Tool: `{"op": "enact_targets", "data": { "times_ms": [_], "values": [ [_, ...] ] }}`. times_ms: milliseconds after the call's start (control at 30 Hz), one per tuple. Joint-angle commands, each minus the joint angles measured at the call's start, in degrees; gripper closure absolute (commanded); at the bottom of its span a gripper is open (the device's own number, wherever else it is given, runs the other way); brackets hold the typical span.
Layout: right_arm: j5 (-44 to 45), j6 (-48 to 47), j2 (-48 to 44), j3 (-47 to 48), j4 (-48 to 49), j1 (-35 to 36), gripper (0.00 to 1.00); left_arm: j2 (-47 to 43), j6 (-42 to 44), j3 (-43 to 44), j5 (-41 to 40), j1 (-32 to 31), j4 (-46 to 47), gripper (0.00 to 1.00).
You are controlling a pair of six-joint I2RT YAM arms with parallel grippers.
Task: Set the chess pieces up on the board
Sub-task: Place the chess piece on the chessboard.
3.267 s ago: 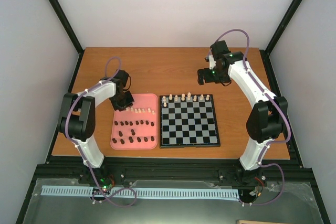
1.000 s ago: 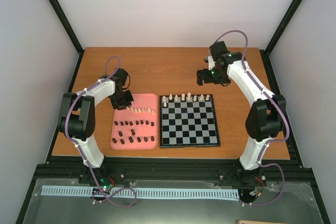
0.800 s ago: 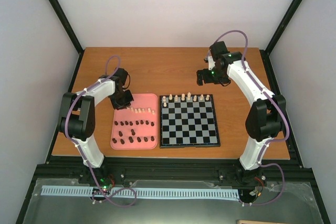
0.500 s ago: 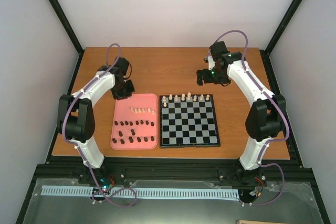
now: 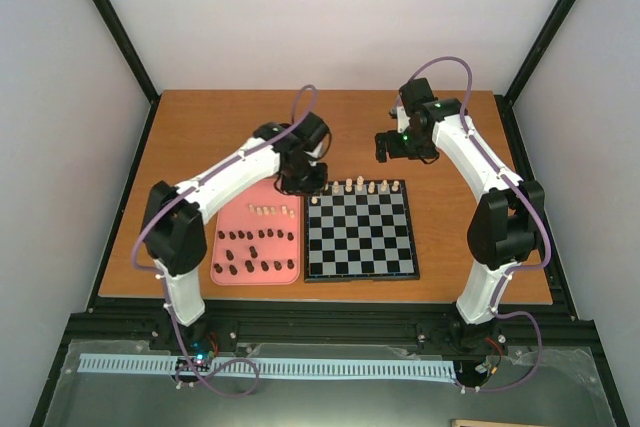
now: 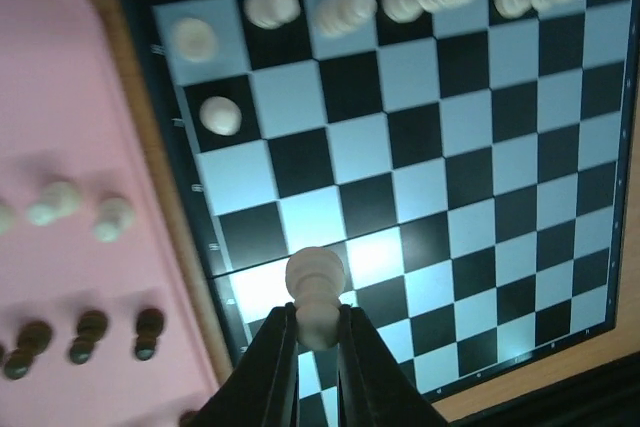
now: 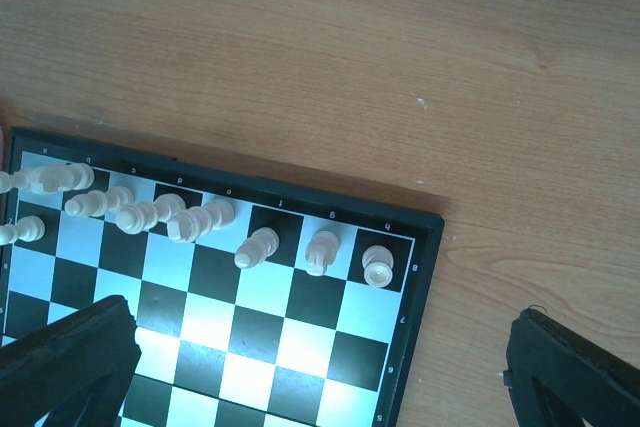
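Observation:
My left gripper (image 6: 318, 315) is shut on a cream pawn (image 6: 315, 273), held above the left side of the board (image 6: 500, 147). From above, the left gripper (image 5: 300, 179) hangs by the board's (image 5: 365, 242) far left corner. A row of cream chess pieces (image 5: 355, 187) stands on the far rank, and one cream pawn (image 6: 220, 115) on the rank in front. My right gripper (image 5: 385, 147) hovers open beyond the board's far edge, holding nothing. Its wrist view shows the right end of the cream row (image 7: 255, 245).
A pink tray (image 5: 232, 222) lies left of the board. It holds a few cream pieces (image 5: 270, 211) at its far side and several dark pieces (image 5: 255, 252) in two rows. Bare wooden table surrounds tray and board.
My left gripper closed on a cream pawn at the tray's far side, lifted it and swung right to the board's far left corner. The right arm stayed still.

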Motion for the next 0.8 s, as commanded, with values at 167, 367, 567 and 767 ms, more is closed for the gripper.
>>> {"op": "enact_targets", "data": {
  "times_ms": [167,367,567,767],
  "values": [
    [0.48,0.44,1.31,2.95,0.2,-0.92,0.0,10.6,2.04,9.46,0.09,-4.73,-2.72,0.99],
    [0.35,0.46,0.97,3.34,0.04,-1.16,0.0,14.95,2.5,11.36,-1.71,-4.72,-2.55,0.99],
    [-0.05,0.3,0.78,2.47,0.39,-1.27,0.0,16.12,2.61,10.84,-3.92,-4.57,-1.92,0.99],
    [-0.41,0.27,1.06,2.09,0.75,-1.42,0.0,17.25,1.92,10.84,-5.39,-4.14,-1.25,0.99]
  ]
}}
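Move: The left hand already holds a white chess piece. The empty square right of the placed pawn lies about 4 cm ahead, 4 cm right and 12 cm below it. That placed pawn is some 4 cm ahead and 1 cm right of the hand, with the corner rook 3 cm beyond the pawn. From the idle right hand, the square is roughly 18 cm left, 4 cm back and 14 cm down. Left hand, still pinching the chess piece, sinks about 7 cm, going 4 cm right towards the empty square. ##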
